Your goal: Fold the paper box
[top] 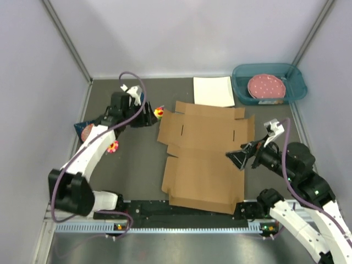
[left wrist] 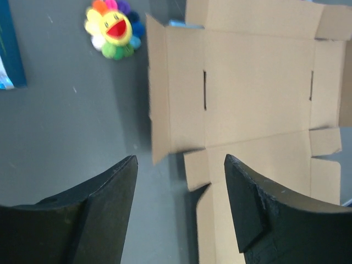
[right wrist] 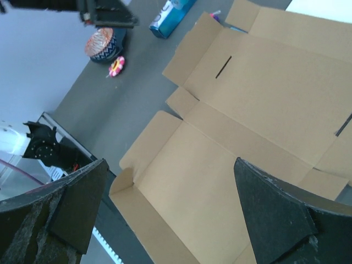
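The paper box (top: 206,157) lies unfolded in the middle of the dark table as a brown cardboard sheet; its near and left flaps stand up a little. My left gripper (top: 145,118) hovers just beyond the sheet's far left corner. In the left wrist view the left gripper (left wrist: 179,181) is open with nothing between its fingers, and the paper box (left wrist: 253,93) lies ahead and to the right. My right gripper (top: 241,153) hangs over the sheet's right side. In the right wrist view the right gripper (right wrist: 170,181) is wide open above the near panel of the paper box (right wrist: 220,181), clear of it.
A white square plate (top: 213,91) lies behind the sheet, and a teal bin (top: 294,82) holding a pink plate stands at the back right. A rainbow flower toy (top: 159,113) sits by the left gripper. A second flower toy (top: 113,146), a patterned bowl (right wrist: 102,44) and a blue pack (right wrist: 170,16) are at the left.
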`<state>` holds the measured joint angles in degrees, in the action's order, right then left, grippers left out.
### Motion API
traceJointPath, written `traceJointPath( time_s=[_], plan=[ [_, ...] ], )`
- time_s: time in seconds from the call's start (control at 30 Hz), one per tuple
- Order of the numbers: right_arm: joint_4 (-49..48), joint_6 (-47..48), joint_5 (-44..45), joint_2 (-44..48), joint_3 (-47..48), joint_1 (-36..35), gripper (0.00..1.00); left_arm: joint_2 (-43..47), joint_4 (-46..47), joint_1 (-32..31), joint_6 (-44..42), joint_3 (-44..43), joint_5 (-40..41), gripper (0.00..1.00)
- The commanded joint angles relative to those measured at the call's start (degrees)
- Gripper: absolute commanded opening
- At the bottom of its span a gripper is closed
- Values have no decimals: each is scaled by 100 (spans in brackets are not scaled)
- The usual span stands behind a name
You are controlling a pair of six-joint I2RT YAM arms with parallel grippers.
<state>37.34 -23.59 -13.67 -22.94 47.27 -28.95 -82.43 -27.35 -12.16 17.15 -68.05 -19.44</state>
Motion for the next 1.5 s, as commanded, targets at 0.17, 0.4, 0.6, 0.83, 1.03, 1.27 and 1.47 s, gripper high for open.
traceJointPath(
  time_s=[0.17, 0.4, 0.6, 0.83, 1.03, 1.27, 1.47],
  plan=[
    [-570, -163, -232, -96, -358, 39, 99, 1932, 1197, -2167, 1580, 2796, 1408, 70],
    [-755, -294, -329, -185, -437, 38, 99, 2153, 2084, -2229, 1959, 4009, 1154, 72],
    [-825, -365, -303, -185, -596, 30, 99, 1617, 2559, -2229, 1977, 4107, 373, 67],
    [-860, -356, -233, -229, -604, 39, 99, 1458, 2148, -2238, 1670, 4002, 11, 18],
    [-913, -418, -224, -255, -666, 30, 99, 1756, 725, -2229, 1081, 3563, 404, 0],
    [-940, -471, -320, -229, -754, 30, 99, 1889, -374, -2229, 966, 2940, 1336, 0],
    [-773, -444, -285, -44, -886, 39, 99, 1546, -989, -2229, 1273, 2684, 1767, 0]
  ],
)
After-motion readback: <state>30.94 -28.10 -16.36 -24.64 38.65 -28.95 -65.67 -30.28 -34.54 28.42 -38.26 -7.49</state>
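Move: Back towards the robot and to its right lies the outer edge of the paper box's near left flap, about 18 cm back, 7 cm right and 14 cm below the open left hand. The far left flap is level fore and aft, 6 cm right; the small tab between them is 10 cm back, 9 cm right. A flower toy lies 7 cm ahead, 3 cm right. From the right hand, the near flap's edge is some 25 cm left, 4 cm ahead and 23 cm down. Swinging back about 17 cm while sinking some 13 cm and edging right, the left hand tips its fingers steeper, shuts them and pinches the near left flap's edge. Keeping that grip, it drags the edge about 4 cm to the left, rises a little and rolls its left side up. The right hand, open and empty, sinks about 4 cm over the box. ##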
